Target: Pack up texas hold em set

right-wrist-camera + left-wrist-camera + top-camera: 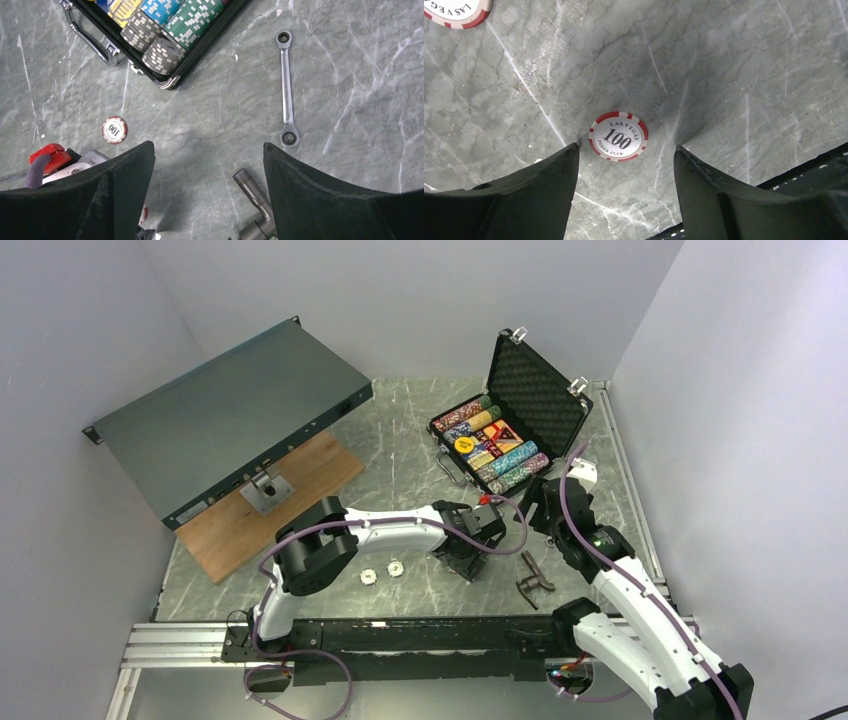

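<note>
The black briefcase (452,462) of the texas hold em set lies open at the back right, foam-lined lid (535,395) raised, with rows of coloured chips (500,455) inside. Its near corner and chip stacks (160,52) show in the right wrist view. A red-and-white "100" chip (618,136) lies flat on the table just ahead of my left gripper (626,150), which is open and points down over it. The same kind of chip (114,129) lies beside the left arm in the right wrist view. Two more loose chips (381,572) lie left of the left gripper (462,555). My right gripper (207,147) hangs open and empty.
A silver wrench (286,90) lies on the marble to the right of the case. A grey threaded pipe fitting (255,197) sits under the right gripper (540,508). A grey rack unit (235,420) rests on a wooden board (270,505) at the left. Another chip (456,10) shows at the left wrist view's corner.
</note>
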Available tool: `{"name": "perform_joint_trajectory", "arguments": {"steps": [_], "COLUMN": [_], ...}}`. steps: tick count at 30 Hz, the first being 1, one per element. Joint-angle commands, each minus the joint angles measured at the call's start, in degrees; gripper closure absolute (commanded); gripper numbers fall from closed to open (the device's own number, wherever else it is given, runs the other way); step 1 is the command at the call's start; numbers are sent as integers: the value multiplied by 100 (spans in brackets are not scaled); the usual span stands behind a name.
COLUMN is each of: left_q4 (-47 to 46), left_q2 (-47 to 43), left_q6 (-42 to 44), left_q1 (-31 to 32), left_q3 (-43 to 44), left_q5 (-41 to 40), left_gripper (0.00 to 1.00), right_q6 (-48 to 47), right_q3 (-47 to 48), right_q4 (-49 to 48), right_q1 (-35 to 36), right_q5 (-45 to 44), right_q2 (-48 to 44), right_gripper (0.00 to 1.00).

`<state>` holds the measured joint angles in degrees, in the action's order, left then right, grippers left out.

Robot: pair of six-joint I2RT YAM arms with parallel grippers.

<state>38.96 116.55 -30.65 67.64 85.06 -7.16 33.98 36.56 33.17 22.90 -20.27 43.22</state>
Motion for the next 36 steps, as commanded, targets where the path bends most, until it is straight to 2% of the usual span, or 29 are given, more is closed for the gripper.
{"name": "perform_joint_trajectory", "arguments": {"steps": [1,5,13,23,36], "left_q4": [57,42,24,7,-11], "left_q2": [106,146,229,415,529], "left_q6": [105,171,263,332,333], "left_q1": [13,13,-11,-22,-22], "left_q3": [160,138,74,229,109], "left_q5": [-92,-134,-253,-126,-197], "left_gripper": [29,32,45,42,51], "right_q6": [-53,-57,-75,-75,-67], "right_q3": [20,-3,-25,-68,-62], "right_q4": [-187,-216,-266,-328,-347], "right_q1": [18,18,13,13,15], "right_q5": [167,235,313,381,488], "right_q2": [39,59,168,226,295], "right_gripper": [19,19,19,19,19]}}
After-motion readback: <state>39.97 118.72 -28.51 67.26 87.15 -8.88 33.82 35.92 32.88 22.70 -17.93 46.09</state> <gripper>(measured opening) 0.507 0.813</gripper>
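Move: The left hand hovers right over a poker chip: its middle is about 1 cm ahead of the hand point and 1 cm below. At that same table height, a second chip lies some 11 cm ahead and 2 cm left, a third about 13 cm left and level, a fourth roughly 19 cm left and 1 cm back. The pipe fitting is about 17 cm right and 2 cm back. From the right hand, the first chip lies around 17 cm left, 7 cm back and 13 cm below. Easing forward by about 1 cm and sinking roughly half a centimetre, the left hand centres its nearly upright fingers on the chip beneath it. The fingers draw in from either side, from about three-quarters open to half open, until the tips stand right at the chip's rim; they seem just to meet it. The wrist hardly turns. ##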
